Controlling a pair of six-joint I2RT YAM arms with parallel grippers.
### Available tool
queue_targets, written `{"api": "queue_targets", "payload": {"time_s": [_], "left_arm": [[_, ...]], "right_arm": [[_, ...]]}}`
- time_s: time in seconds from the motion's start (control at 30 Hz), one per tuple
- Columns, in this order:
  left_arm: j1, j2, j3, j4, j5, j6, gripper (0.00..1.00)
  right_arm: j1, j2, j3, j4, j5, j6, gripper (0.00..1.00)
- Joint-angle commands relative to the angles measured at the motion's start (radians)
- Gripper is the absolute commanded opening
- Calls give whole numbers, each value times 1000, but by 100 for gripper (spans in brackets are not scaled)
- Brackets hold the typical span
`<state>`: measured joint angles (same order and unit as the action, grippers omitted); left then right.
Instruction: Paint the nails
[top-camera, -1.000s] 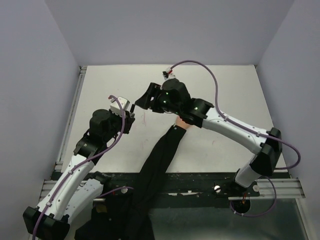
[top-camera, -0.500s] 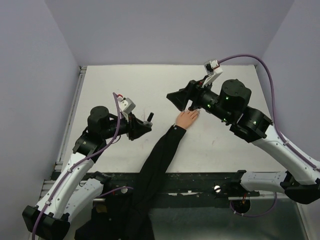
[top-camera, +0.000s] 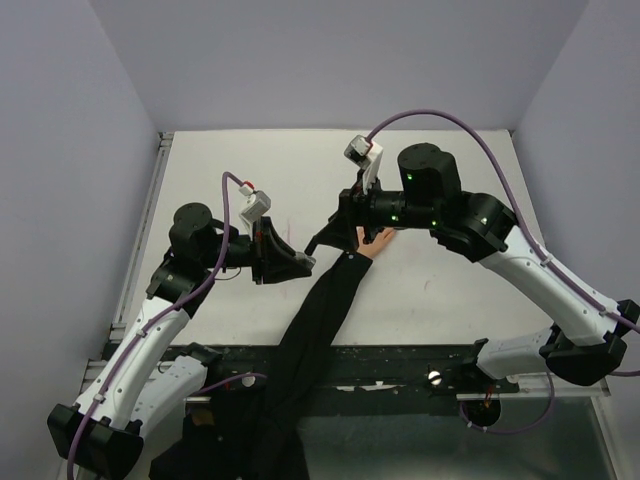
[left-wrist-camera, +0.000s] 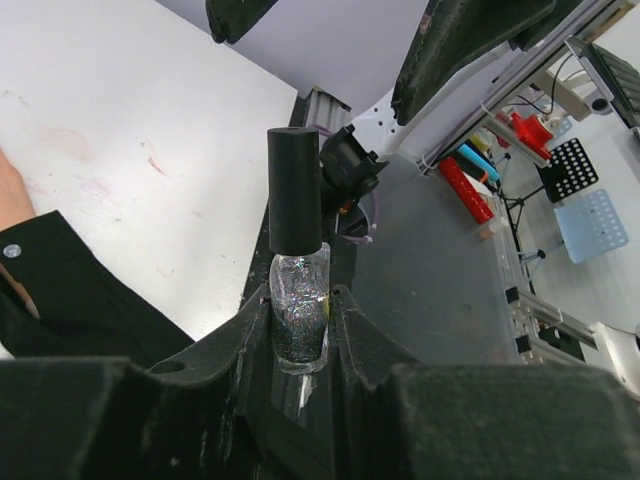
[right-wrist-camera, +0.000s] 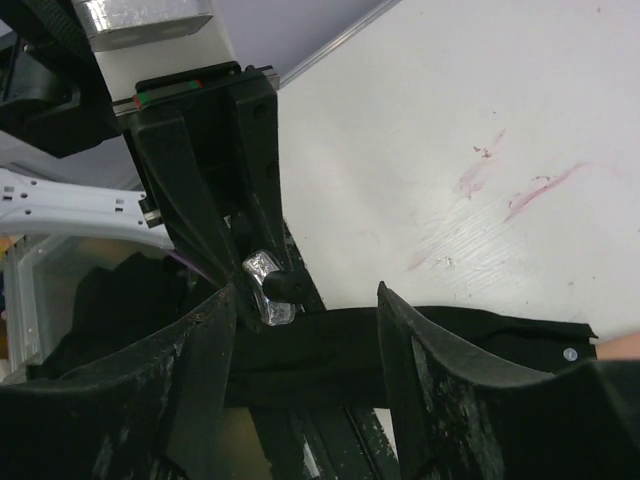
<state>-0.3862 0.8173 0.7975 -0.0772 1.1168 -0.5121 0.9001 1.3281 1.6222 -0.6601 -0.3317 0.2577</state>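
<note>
A small glitter polish bottle (left-wrist-camera: 297, 315) with a black cap (left-wrist-camera: 293, 190) sits between the pads of my left gripper (left-wrist-camera: 298, 298), which is shut on its glass body. In the top view my left gripper (top-camera: 296, 262) holds it just left of the black sleeve (top-camera: 320, 310). My right gripper (top-camera: 318, 240) is open, its fingers (right-wrist-camera: 430, 370) pointing at the cap (right-wrist-camera: 285, 284), a short gap away. The peach fake hand (top-camera: 378, 238) lies under the right wrist. The nails are hidden there.
Pink smears (right-wrist-camera: 525, 190) mark the white table (top-camera: 450, 200). The sleeve runs off the front edge over a black rail (top-camera: 400, 360). Lilac walls close in the left, back and right sides.
My right arm has swung back left over the fake hand, and its open gripper now faces the bottle. My left gripper has shifted a little right and down with the bottle.
</note>
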Motion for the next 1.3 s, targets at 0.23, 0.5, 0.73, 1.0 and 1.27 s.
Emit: {"api": "queue_targets", "payload": {"time_s": [0.23,0.5,0.73,1.0,1.27], "left_arm": [[4,-7,26,34,86,-39,0],[4,-17,34,36,92,-36,0],[4,-20,32,37,98,-39,0],[4,-20,34,37,92,-32,0],[7,-27,45,-6,61,7,0]], "right_arm": [[2,23,-13,39,-214,-18,59],[-9,36,-42,63,-260,0,57],[-13,37,-61,88,-282,14,53],[-20,57,-65,94,-311,31,40],[-21,77,-68,99,-354,46,8]]}}
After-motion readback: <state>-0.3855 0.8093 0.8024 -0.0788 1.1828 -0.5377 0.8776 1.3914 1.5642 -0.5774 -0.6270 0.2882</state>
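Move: The left fingers already hold the nail polish by its glass bottle, and the black cap stands about 3 cm above that hand point, some 3 cm ahead and 1 cm to its right. From the open right hand the cap lies roughly 1 cm back, 2 cm left and 3 cm below, with the bottle about 3 cm back, 3 cm left and 6 cm below. The mannequin hand is some 20 cm ahead, 16 cm right and 30 cm below the right hand. The right hand eases back and to its left towards the cap, turning some 15 degrees counter-clockwise and then sinking and tipping slightly, about 4 cm of travel in all, and its half-open fingers close late, one on either side, to pinch the cap's upper end. The left hand keeps its grip on the bottle, drawing it back a little over 1 cm early on and then holding it almost still for the other hand. ##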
